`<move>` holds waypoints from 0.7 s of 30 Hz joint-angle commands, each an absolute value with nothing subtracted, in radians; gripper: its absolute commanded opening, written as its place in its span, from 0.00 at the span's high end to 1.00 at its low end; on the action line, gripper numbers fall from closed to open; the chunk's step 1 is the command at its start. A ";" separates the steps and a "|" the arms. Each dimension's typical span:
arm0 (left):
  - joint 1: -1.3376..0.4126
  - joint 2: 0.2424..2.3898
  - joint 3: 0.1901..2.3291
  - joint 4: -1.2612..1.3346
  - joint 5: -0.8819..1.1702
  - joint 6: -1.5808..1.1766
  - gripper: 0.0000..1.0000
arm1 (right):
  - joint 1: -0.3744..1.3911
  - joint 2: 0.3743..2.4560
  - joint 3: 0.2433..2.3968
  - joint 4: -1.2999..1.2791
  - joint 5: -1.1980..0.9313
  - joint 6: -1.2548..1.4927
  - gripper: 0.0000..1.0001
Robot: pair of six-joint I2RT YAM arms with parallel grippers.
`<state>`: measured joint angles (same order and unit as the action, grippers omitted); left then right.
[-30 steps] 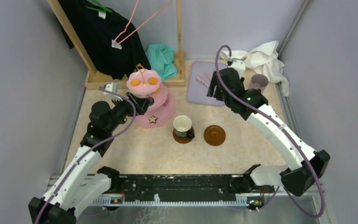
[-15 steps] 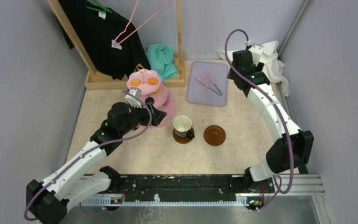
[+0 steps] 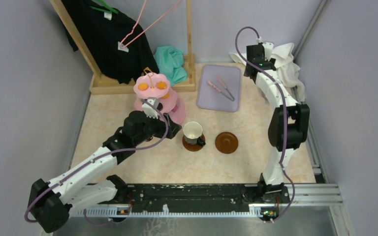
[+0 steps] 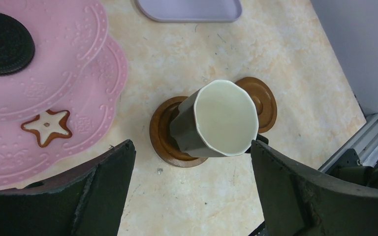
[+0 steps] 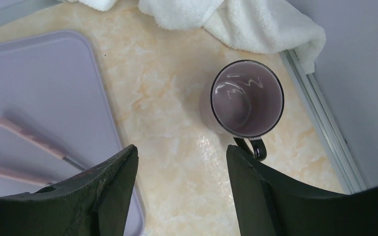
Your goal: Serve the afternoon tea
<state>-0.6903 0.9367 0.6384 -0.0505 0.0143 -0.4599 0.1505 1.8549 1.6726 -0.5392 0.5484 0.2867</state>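
Observation:
The pink three-tier stand (image 3: 158, 96) stands left of centre with orange rounds (image 3: 142, 86) on its top tier. The left wrist view shows the stand (image 4: 54, 73) with a black round (image 4: 2, 42) and a brown star (image 4: 47, 127) on it. A cream mug (image 3: 192, 132) sits on a brown saucer (image 3: 193, 145), and a second saucer (image 3: 226, 142) lies bare to its right. My left gripper (image 3: 173, 129) hovers open just left of the cream mug (image 4: 224, 118). My right gripper (image 3: 254, 63) hangs open at the back right, above bare table left of the mauve mug (image 5: 247, 98).
A lilac tray (image 3: 220, 87) with thin pink tongs (image 3: 221, 87) lies at the back. A white towel (image 3: 285, 59) is heaped in the back right corner, beside the mauve mug. A wooden rack with a black garment (image 3: 103, 34) and a teal cloth (image 3: 171, 61) stand behind the stand.
My left gripper has swung right, from the stand's side to beside the cream mug. My right arm has moved down from over the tray and reached to the back right corner.

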 commanded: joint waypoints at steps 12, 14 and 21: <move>-0.800 1.052 0.621 0.021 -0.067 -0.506 0.08 | 0.043 2.046 1.885 -0.543 0.535 0.212 0.34; -0.814 1.050 0.624 0.021 -0.086 -0.508 0.08 | 0.032 2.065 1.878 -0.538 0.522 0.217 0.34; -0.840 1.011 0.623 0.026 -0.155 -0.505 0.08 | 0.012 2.126 1.875 -0.528 0.489 0.229 0.35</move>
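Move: The purple mug stands about 9 cm to the right of the right hand, some 2 cm ahead and 14 cm below. The white towel is roughly 14 cm ahead of that hand and 11 cm right, the lilac tray 16 cm left and 4 cm ahead. From the left hand, the white mug on its saucer is about 11 cm right, 5 cm ahead and 14 cm down; the empty saucer lies 26 cm right and 4 cm ahead. Rightward and down, with some forward reach first, the right hand closes in on the purple mug: about 6 cm across, 6 cm lower, most of the sinking late, fingers staying parted. The left hand sinks some 4 cm, easing right towards the white mug and drawing back slightly, then slows to a near stop with its fingers still wide open. ##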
